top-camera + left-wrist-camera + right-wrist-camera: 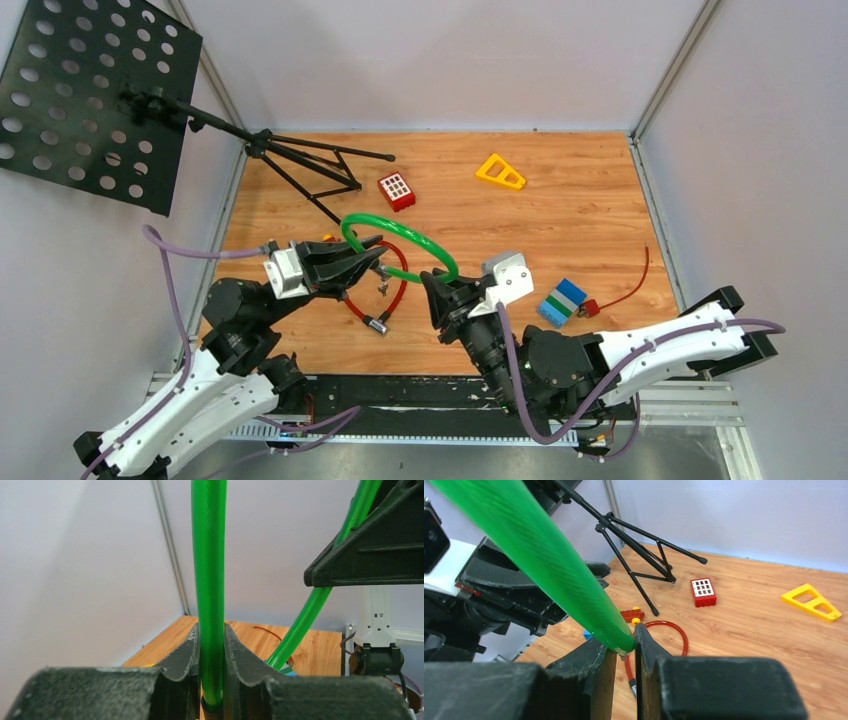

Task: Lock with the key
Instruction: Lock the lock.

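Note:
A green cable lock (420, 240) hangs in a loop above the wooden table, held between both arms. My left gripper (378, 258) is shut on one stretch of it; in the left wrist view the cable (209, 580) runs straight up between the two pads (187, 655). My right gripper (428, 280) is shut on another stretch of the cable, which runs on from both sides of its fingertips. A small metal piece (383, 288) dangles below the left gripper; I cannot tell whether it is the key.
A red cable lock (402, 285) lies on the table under the grippers. A black music stand (90, 100) with tripod legs (310, 165) stands at the back left. A red brick (396, 191), a yellow triangle (500, 172), a blue-green block (563, 300) and a red wire (630, 285) lie around.

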`<state>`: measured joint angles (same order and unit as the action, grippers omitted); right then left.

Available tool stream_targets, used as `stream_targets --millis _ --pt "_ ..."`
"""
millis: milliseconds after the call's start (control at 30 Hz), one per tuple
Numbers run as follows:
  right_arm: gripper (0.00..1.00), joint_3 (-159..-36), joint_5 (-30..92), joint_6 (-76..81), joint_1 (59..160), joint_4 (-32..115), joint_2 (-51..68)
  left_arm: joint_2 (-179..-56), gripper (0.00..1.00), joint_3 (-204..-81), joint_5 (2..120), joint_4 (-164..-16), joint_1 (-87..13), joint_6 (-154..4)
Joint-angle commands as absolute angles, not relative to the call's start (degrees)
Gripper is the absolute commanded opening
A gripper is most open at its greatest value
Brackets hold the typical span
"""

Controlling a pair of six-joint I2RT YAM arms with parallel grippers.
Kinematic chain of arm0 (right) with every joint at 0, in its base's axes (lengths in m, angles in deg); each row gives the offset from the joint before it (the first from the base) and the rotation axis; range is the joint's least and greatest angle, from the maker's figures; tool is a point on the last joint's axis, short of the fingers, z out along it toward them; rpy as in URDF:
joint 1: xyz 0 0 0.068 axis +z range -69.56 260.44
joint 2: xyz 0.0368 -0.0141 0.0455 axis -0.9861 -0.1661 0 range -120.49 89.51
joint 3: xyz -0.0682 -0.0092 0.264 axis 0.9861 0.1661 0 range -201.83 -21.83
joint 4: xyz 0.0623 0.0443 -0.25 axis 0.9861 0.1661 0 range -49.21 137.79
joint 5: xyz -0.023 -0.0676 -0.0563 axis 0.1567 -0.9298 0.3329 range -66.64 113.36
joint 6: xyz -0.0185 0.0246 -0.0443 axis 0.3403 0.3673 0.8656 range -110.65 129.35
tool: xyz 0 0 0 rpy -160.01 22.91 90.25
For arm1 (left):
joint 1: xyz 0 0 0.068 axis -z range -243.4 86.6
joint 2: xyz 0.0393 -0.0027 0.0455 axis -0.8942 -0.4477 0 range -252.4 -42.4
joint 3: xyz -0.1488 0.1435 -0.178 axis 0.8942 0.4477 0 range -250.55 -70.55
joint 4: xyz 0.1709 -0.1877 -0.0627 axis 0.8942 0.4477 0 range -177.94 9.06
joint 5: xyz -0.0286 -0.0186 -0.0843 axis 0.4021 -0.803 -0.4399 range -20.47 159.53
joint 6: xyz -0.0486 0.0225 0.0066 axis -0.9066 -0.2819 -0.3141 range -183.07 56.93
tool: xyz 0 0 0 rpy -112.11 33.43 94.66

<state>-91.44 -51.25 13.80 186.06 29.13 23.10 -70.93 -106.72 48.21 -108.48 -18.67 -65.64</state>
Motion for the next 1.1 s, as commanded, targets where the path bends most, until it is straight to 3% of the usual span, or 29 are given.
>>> stream_targets --millis 0,167,267,300,500,700,800,1067 --pt "0.02 -91.33 -40.38 17.26 186.14 23.24 22.05 -74.19 0.18 -105.06 42.94 -103.5 -17.78 -64.48" --pt "0.02 -90.63 -39.28 18.0 184.34 22.77 22.91 -74.22 0.18 -104.12 43.65 -103.33 -17.79 -64.73" --pt "0.03 -89.25 -37.69 16.98 182.62 22.19 23.94 -74.28 0.01 -103.12 43.65 -104.75 -17.79 -65.99" --pt "0.03 -88.65 -37.07 16.28 181.63 22.15 24.27 -74.34 0.0 -102.81 43.68 -105.53 -17.79 -66.58" --pt "0.17 -84.3 -34.57 11.54 177.58 22.14 27.44 -73.84 0.0 -100.66 44.88 -112.76 -17.79 -70.55" --pt "0.12 -83.44 -30.78 10.86 175.3 23.85 29.67 -74.96 0.0 -99.86 45.08 -113.46 -17.79 -71.41" --pt "0.12 -85.25 -29.62 13.82 175.27 26.17 28.88 -76.23 0.1 -100.35 43.16 -112.37 -17.78 -71.74" --pt "0.12 -88.25 -28.83 16.15 175.24 29.28 27.16 -75.54 0.17 -100.27 44.17 -109.74 -17.77 -71.28"
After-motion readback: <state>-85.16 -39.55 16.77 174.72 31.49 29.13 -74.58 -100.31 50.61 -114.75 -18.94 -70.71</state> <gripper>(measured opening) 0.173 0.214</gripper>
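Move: Just under the left fingers, which still grip the green cable above it, hangs the green lock's body, about 2 cm back, 2 cm right and 5 cm below that hand, its keys about 4 cm lower still. The cable's other stretch, in the right fingers, lies some 4 cm back, 6 cm right and 1 cm above the left hand. From the right hand the lock body is about 2 cm ahead, 5 cm left and 5 cm below. Bringing the cable's end part forward, the right hand travels about 5 cm, with some 2 cm to the right and a slight sink, almost all of it before the last third. The left hand lowers the lock body about 4 cm, easing 2 cm forward and a little right as its wrist tips some 10 degrees. Both grippers keep their hold on the green cable. ##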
